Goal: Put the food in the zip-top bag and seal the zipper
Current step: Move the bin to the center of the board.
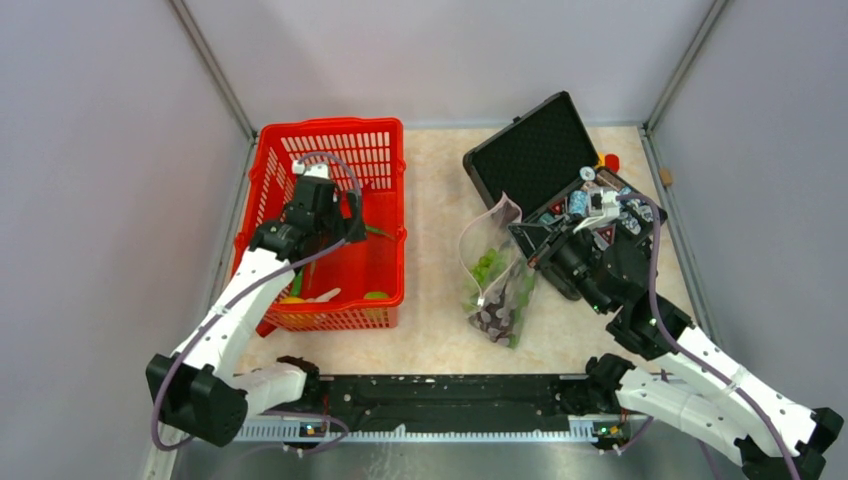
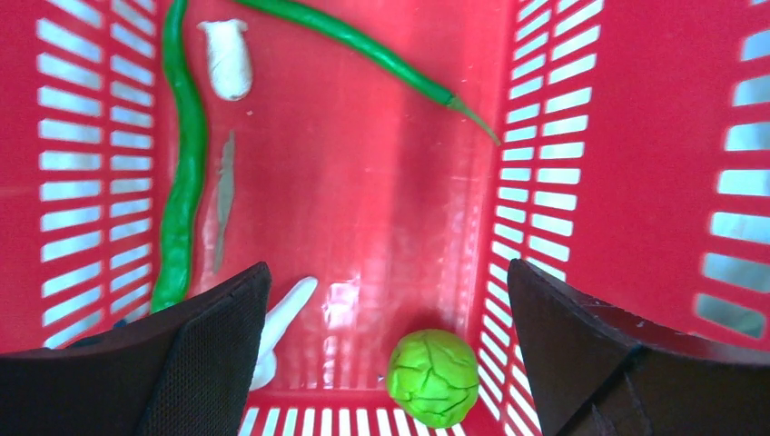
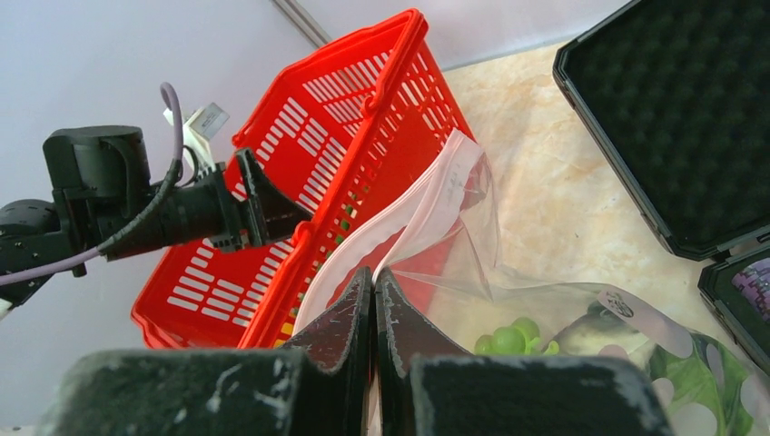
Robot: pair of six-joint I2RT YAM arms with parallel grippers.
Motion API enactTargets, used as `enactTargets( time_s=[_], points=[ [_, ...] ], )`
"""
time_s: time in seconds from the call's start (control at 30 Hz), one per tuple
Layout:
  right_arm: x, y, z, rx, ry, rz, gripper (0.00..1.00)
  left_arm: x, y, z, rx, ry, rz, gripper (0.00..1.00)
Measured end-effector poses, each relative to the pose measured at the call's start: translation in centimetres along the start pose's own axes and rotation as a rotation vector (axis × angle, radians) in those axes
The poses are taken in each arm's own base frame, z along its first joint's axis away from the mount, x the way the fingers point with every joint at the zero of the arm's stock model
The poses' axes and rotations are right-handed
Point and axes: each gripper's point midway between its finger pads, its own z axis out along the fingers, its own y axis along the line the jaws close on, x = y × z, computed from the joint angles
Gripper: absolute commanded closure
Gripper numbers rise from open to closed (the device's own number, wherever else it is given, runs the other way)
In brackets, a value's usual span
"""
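The zip-top bag (image 1: 497, 280) lies between the red basket (image 1: 385, 130) and the black case, its mouth held up and open. Green grapes (image 1: 486, 265) and dark purple grapes (image 1: 494, 318) show inside it. My right gripper (image 3: 373, 271) is shut on the bag's mouth edge beside the pale pink zipper (image 3: 363, 243). My left gripper (image 2: 386, 272) hangs open inside the basket, with a green ball (image 2: 433, 377) lying on the basket floor near the right wall. Long green pods (image 2: 182, 173) lie on the basket floor, with a thin grey piece (image 2: 222, 195) beside them.
An open black foam-lined case (image 1: 535, 150) with small gadgets (image 1: 600, 210) stands right of the bag, close to my right arm. White toy pieces (image 2: 227, 59) lie in the basket. Walls enclose the table on three sides.
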Motion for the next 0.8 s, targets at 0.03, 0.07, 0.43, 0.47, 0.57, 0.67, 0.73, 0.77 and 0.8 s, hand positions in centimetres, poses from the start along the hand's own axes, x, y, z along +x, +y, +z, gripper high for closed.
enactTargets(
  time_s=[0.03, 0.07, 0.43, 0.47, 0.57, 0.67, 0.73, 0.77, 0.8],
  points=[
    [0.0, 0.0, 0.0, 0.0, -0.001, 0.0, 1.0, -0.3, -0.5, 0.2, 0.023, -0.004, -0.002, 0.01],
    [-0.1, 0.0, 0.0, 0.001, -0.003, 0.0, 1.0, -0.4, -0.6, 0.3, 0.03, -0.002, -0.003, 0.01],
    [-0.1, -0.2, 0.0, 0.013, -0.006, 0.0, 1.0, -2.2, -4.4, 3.8, 0.145, 0.035, 0.043, 0.01],
    [-0.1, -0.3, 0.0, 0.014, -0.006, -0.001, 1.0, -3.7, -5.0, 4.9, 0.131, 0.028, 0.052, 0.01],
    [-0.1, -0.2, 0.0, 0.014, -0.005, 0.002, 1.0, -8.7, -6.9, 8.4, 0.103, -0.029, 0.086, 0.01],
    [-0.1, -0.2, 0.0, 0.014, -0.005, 0.002, 1.0, -12.2, -7.7, 11.5, 0.085, -0.08, 0.113, 0.01],
    [-0.1, -0.3, 0.0, 0.014, -0.006, 0.002, 1.0, -13.7, -7.6, 13.5, 0.076, -0.089, 0.122, 0.01],
    [-0.1, -0.3, 0.0, 0.015, -0.006, 0.002, 1.0, -14.4, -7.5, 14.4, 0.075, -0.094, 0.127, 0.01],
    [0.0, -0.3, 0.1, 0.016, -0.005, 0.001, 1.0, -14.8, -7.5, 15.2, 0.077, -0.097, 0.134, 0.01]
  ],
)
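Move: The bin's far rim, toward its right corner, lies about 24 cm ahead of the open left hand, some 5 cm to its right and a little below. On the bin floor some 17 cm down, the green pepper lies about 6 cm ahead, a mushroom 4 cm ahead and 7 cm left, the cabbage 11 cm back and 4 cm right. From the right hand, that rim is roughly 32 cm ahead, 21 cm left and 17 cm lower. The left hand heads for the far rim of the bin near its right corner: it first slips about 3 cm right, then sweeps some 22 cm forward over the bin at nearly constant height, turning slightly clockwise, fingers staying wide open. No contact with the rim can be made out. The right hand stays still and keeps its pinch on the bag's edge. ##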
